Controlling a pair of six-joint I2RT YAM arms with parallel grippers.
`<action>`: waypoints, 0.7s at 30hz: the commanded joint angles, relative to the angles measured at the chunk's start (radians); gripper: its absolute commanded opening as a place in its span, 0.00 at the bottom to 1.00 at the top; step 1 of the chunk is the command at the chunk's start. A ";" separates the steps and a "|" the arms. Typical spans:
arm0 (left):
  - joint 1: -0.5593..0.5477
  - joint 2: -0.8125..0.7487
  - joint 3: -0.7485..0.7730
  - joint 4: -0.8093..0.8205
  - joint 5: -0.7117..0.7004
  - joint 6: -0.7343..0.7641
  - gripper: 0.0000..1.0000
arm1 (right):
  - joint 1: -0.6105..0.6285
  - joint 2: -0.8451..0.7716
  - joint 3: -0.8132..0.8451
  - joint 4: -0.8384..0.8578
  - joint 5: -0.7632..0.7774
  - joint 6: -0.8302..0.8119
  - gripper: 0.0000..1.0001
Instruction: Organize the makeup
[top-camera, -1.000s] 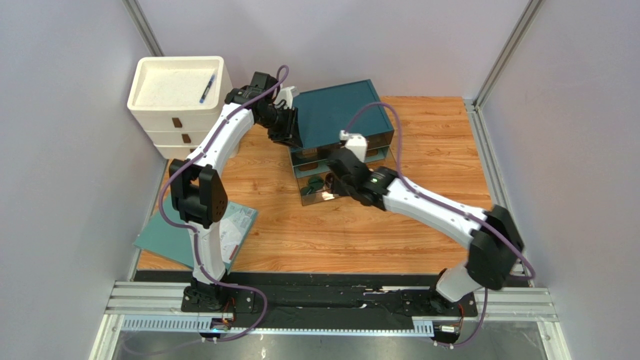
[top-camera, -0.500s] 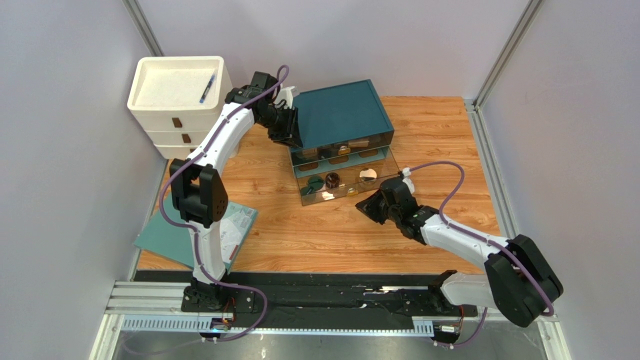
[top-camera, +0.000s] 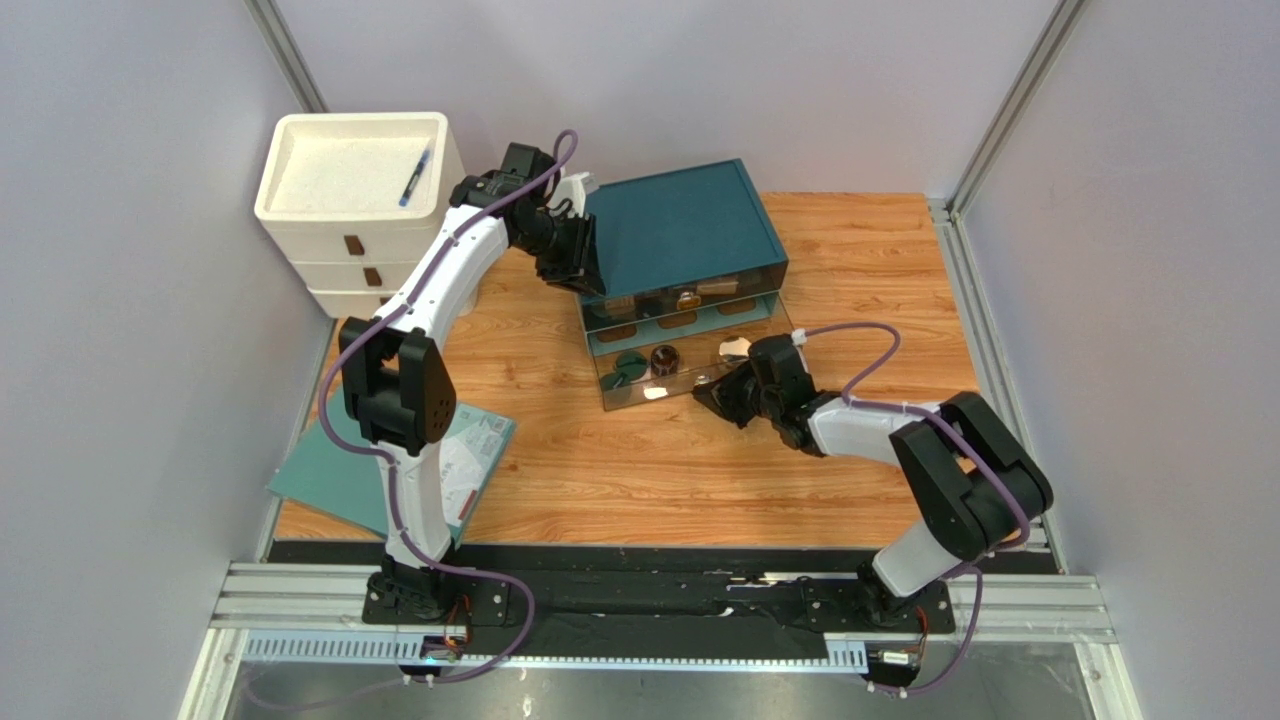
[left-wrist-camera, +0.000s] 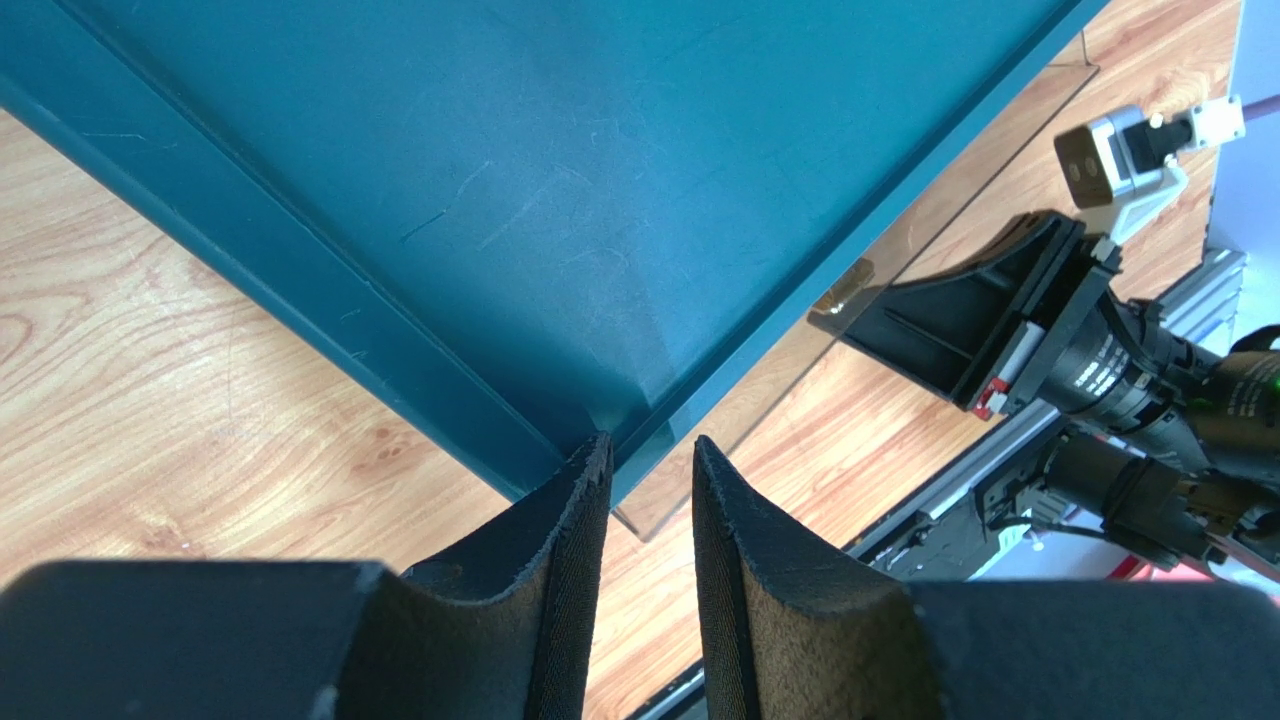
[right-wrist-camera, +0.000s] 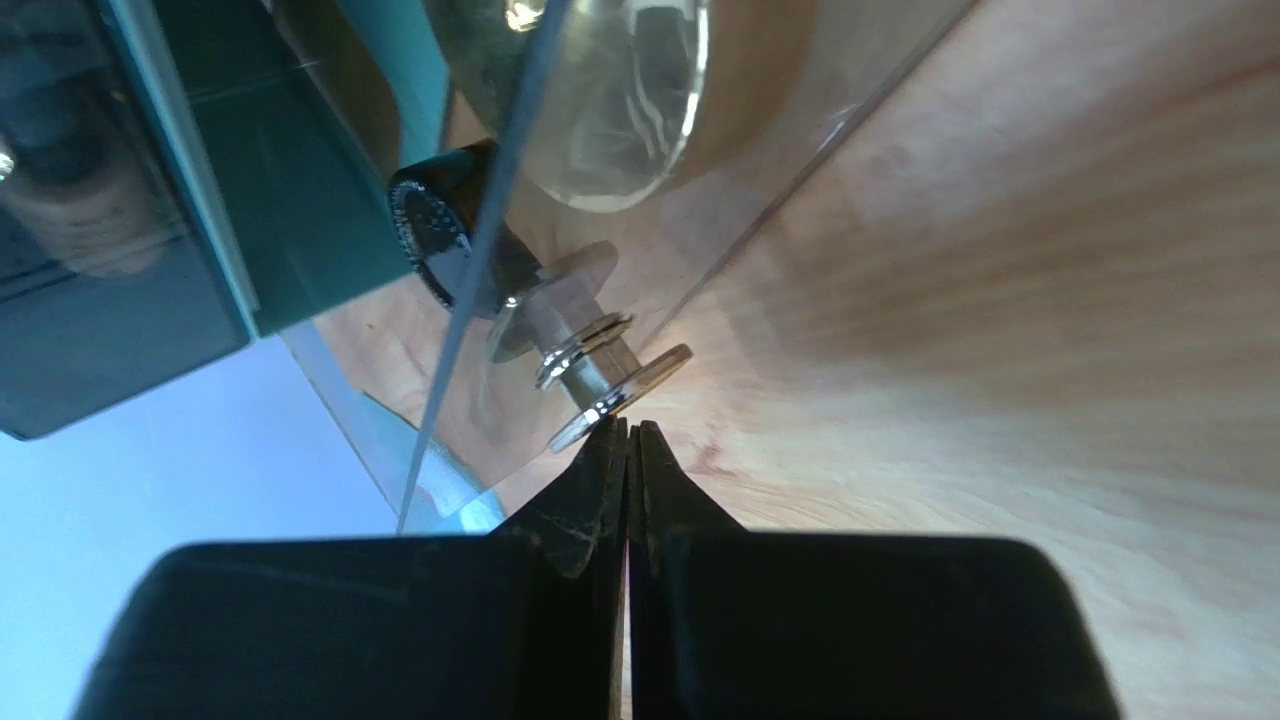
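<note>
The teal organiser box (top-camera: 684, 225) stands mid-table with its clear bottom drawer (top-camera: 616, 395) pulled out. In the drawer lie a dark green disc (top-camera: 631, 365), a black round jar (top-camera: 664, 357) and a gold-rimmed compact (top-camera: 733, 348). Tan items (top-camera: 688, 300) show behind the upper drawer fronts. My right gripper (top-camera: 715, 395) is low at the drawer's front. In the right wrist view it (right-wrist-camera: 628, 428) is shut and empty, its tips at the drawer's silver knob (right-wrist-camera: 594, 360). My left gripper (left-wrist-camera: 649, 447) is partly open, its tips at the box's near left corner (left-wrist-camera: 601, 420).
A white drawer unit (top-camera: 358, 188) at the back left has a blue pen (top-camera: 413, 177) on top. A teal booklet (top-camera: 394, 465) lies at the front left beside the left arm's base. Grey walls enclose the wooden table (top-camera: 676, 480).
My right gripper drew back from the drawer, uncovering the compact, and shut. It then moved in low at the drawer's front. The left arm has not moved.
</note>
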 joint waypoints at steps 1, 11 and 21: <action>0.014 0.055 -0.050 -0.208 -0.115 0.055 0.36 | -0.020 0.033 0.098 0.093 0.006 0.027 0.00; 0.014 0.056 -0.047 -0.211 -0.117 0.062 0.36 | -0.045 0.205 0.257 0.111 0.006 0.066 0.00; 0.014 0.058 -0.035 -0.233 -0.131 0.078 0.36 | -0.045 0.355 0.312 0.295 -0.029 0.184 0.00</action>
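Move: The round knob of the open lower drawer is right at the right hand's closed tips, about 2 cm ahead and 1 cm left, level with them. Inside the drawer a dark jar stands some 6 cm ahead and 6 cm left of the hand; a green compact is about 5 cm ahead and 12 cm left. The upper drawer's knob is roughly 10 cm ahead, 4 left and 6 higher. From the left hand, the lower knob lies some 10 cm back, 15 right and 14 below. With its fingers kept shut and slanting down, the right hand shoves the lower drawer's knob forward and somewhat left, towards the cabinet, about 9 cm in all, quick at first and then slowing, arching up by a centimetre or two and back down on the way. The left hand stays still at the cabinet's near left top corner, its fingers partly open against the lid edge, while the drawer is pushed. ##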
